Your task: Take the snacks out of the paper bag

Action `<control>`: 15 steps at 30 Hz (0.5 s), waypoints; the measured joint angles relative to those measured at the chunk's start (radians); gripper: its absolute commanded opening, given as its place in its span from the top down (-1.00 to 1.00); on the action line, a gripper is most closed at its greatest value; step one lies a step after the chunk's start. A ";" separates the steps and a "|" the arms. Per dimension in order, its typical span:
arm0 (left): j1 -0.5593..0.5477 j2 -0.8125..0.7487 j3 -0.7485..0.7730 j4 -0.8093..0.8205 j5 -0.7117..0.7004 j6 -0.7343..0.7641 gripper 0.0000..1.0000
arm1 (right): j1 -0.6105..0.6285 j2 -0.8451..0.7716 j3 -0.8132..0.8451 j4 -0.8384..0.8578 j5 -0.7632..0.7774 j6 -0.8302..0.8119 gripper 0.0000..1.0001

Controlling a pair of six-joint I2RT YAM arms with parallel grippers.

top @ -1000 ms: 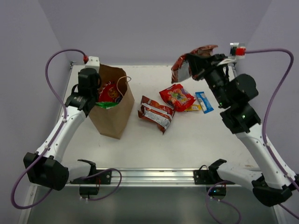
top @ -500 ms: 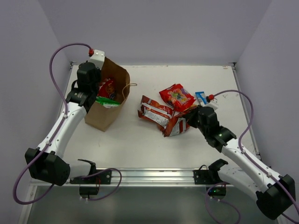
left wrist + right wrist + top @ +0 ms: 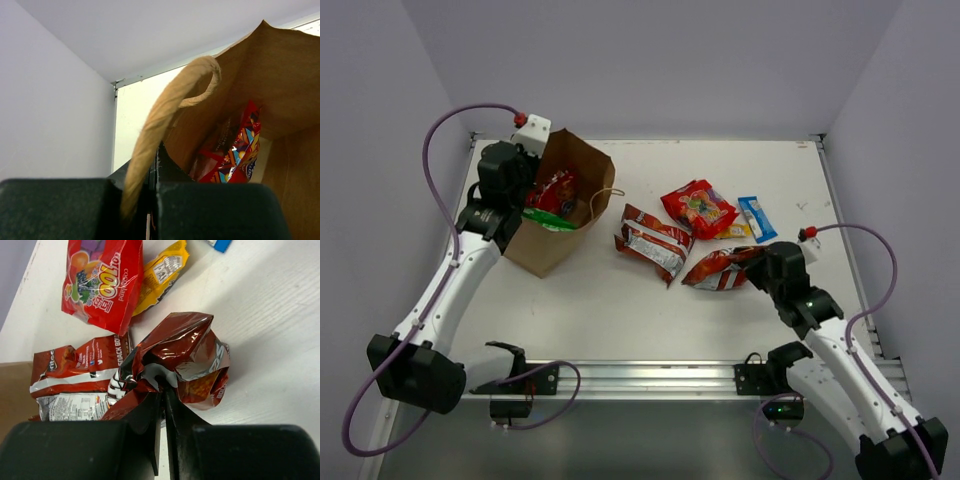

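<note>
The brown paper bag (image 3: 548, 240) stands tilted at the back left, mouth up. My left gripper (image 3: 525, 165) is shut on its twisted handle (image 3: 167, 107) at the rim. Inside the bag lie a red snack (image 3: 555, 190) (image 3: 239, 150) and a green chip bag (image 3: 551, 222). My right gripper (image 3: 757, 264) (image 3: 161, 386) is shut on a crumpled fold of the orange-red Doritos bag (image 3: 718, 269) (image 3: 192, 352), which is low over the table. Close by lie the red-silver bag (image 3: 653, 240) (image 3: 75, 382), the small red candy bag (image 3: 698, 207) (image 3: 102, 282) and the slim blue bar (image 3: 757, 218).
A small yellow packet (image 3: 735, 231) (image 3: 160, 272) lies between the candy bag and the blue bar. Purple walls close in the table on three sides. A metal rail (image 3: 640, 375) runs along the near edge, between the arm bases.
My right arm swung down from high at the back right and brought the Doritos bag low over the table beside the red-silver bag. The left arm tipped the paper bag back by its handle.
</note>
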 measured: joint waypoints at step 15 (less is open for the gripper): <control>-0.001 -0.060 -0.052 0.004 0.054 -0.011 1.00 | -0.014 -0.294 0.213 -0.346 0.008 -0.157 -0.59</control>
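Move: Hanging from the right fingers, the striped red snack bag has its middle about 5 cm to their left, 1 cm back and 5 cm down. From that hand, the yellow packet lies roughly 7 cm ahead and 4 left, the red candy bag 12 ahead and 10 left, the brown snack bag 5 ahead and 20 left, all some 8 cm below. From the left hand, the striped bag is about 14 cm back, 43 right and 24 below. Opening from nearly shut to about three-quarters, the right fingers let go of the striped snack bag while the hand draws back some 5 cm and 3 cm right; late on it climbs about 8 cm away from the bag, its fingertips tilting up slightly. The left hand keeps its grip at the paper bag's rim, easing back about 1 cm. ##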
